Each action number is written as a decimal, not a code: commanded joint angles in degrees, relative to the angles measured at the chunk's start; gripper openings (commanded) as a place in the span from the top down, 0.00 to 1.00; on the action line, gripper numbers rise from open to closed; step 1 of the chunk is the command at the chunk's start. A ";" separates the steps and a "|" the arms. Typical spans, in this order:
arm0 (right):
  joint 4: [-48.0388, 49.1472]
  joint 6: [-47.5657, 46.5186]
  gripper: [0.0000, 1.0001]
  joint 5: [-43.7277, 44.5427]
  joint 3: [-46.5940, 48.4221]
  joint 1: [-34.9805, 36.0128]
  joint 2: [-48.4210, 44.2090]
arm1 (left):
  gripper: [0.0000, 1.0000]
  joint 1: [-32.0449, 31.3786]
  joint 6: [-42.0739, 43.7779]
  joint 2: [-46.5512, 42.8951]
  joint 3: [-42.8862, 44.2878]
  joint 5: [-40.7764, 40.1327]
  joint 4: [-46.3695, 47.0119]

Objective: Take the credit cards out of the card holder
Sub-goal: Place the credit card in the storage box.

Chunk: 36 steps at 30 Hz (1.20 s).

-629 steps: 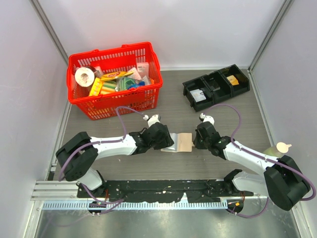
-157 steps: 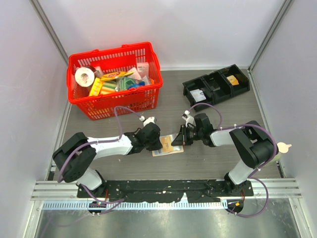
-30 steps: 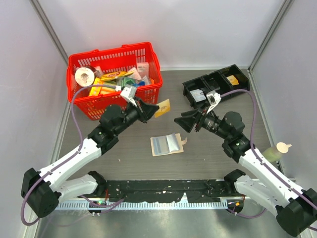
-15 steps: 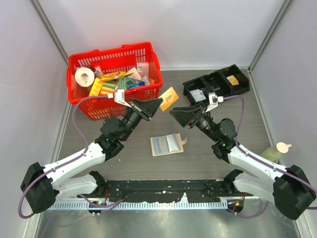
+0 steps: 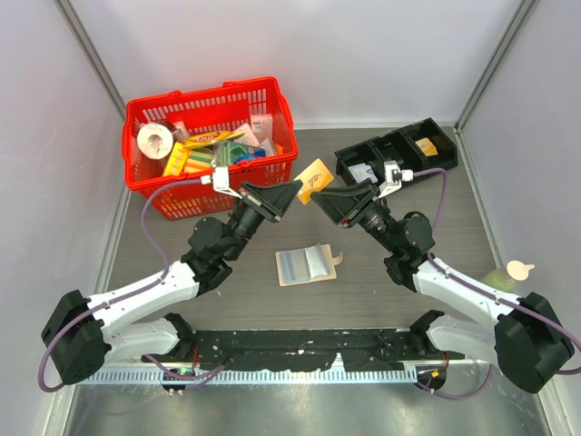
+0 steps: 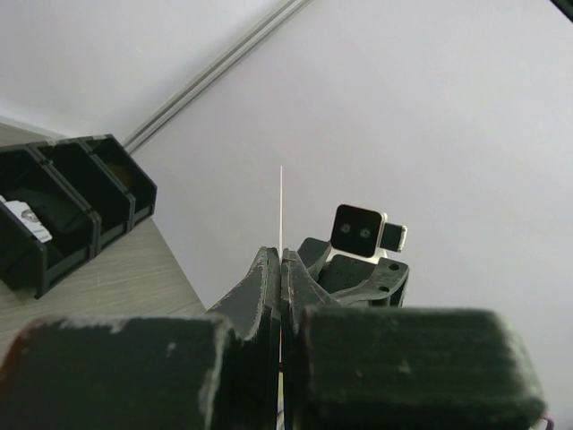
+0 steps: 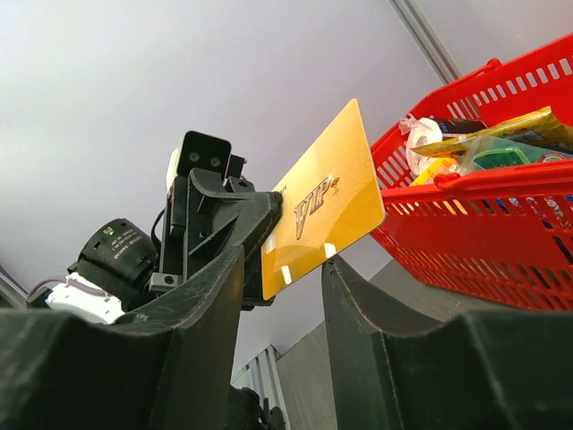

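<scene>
A yellow-orange credit card [image 5: 313, 175] is held in the air above the table's middle, with my left gripper [image 5: 292, 189] shut on its left end. In the left wrist view the card [image 6: 281, 206] shows edge-on as a thin line rising from the shut left gripper [image 6: 281, 260]. My right gripper [image 5: 325, 198] faces it from the right, open. In the right wrist view the gold card [image 7: 322, 202] hangs just above the right gripper [image 7: 282, 255], its lower corner at one fingertip. The tan card holder [image 5: 307, 264] lies open on the table, pale sleeves up.
A red basket [image 5: 211, 145] full of goods stands at the back left, and its rim [image 7: 501, 179] is close behind the card. A black three-part tray [image 5: 397, 156] sits at the back right. A pale bottle [image 5: 508, 272] stands by the right wall.
The left gripper has carried the card up. The right gripper has risen to meet it and its jaws have opened near the card's lower edge.
</scene>
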 commanded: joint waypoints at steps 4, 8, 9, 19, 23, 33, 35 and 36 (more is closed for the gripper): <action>4.58 0.70 0.74 -1.31 2.89 0.15 1.11 | 1.00 -0.36 -1.18 0.67 -0.16 -0.89 5.53; 3.35 0.17 0.95 -0.96 2.71 0.07 0.41 | 0.95 -0.36 -1.89 1.11 -0.95 -0.53 7.11; 2.91 0.17 0.99 -0.87 2.89 0.07 0.23 | 0.91 -0.36 -1.71 1.03 -1.30 -0.79 7.20; -15.69 -1.49 0.99 -3.94 5.52 -9.23 -3.64 | 0.34 9.28 1.71 -7.31 -1.75 5.34 -13.24; -32.20 -10.17 0.99 -2.55 11.39 -15.29 -5.74 | 0.22 18.86 5.66 -11.62 1.23 13.94 -29.14; -54.92 -19.60 0.99 -4.47 29.41 -39.29 9.86 | 0.07 26.89 30.09 -19.53 12.67 13.28 -63.45; -57.19 -20.74 0.99 -5.96 33.62 -43.51 15.48 | 0.07 25.92 33.60 -20.59 13.37 10.21 -66.52; -58.17 -21.27 0.99 -6.05 35.13 -45.88 17.17 | 0.07 25.40 35.36 -20.77 13.81 9.23 -67.93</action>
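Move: The credit card, still gripped by the left hand, has its middle about 3 cm ahead, 3 cm right and 1 cm above that hand. From the half-open right hand it lies some 2 cm ahead, 3 cm left and 2 cm up. The storage box stands roughly 30 cm ahead of the right hand, 23 cm right and 27 cm below; the card holder about 28 cm down, 1 cm back and 2 cm left; the red basket 26 cm ahead, 27 cm left, 18 cm below. Holding nearly still at first, the right hand closes on the credit card's near end; as its grip shuts, the left fingers spread and let go. The right then sweeps right and forward, nearly 30 cm, towards the storage box, turning clockwise and tipping down with its right side rising. The left withdraws about 15 cm left, sinking slightly, its left side rolling up. ##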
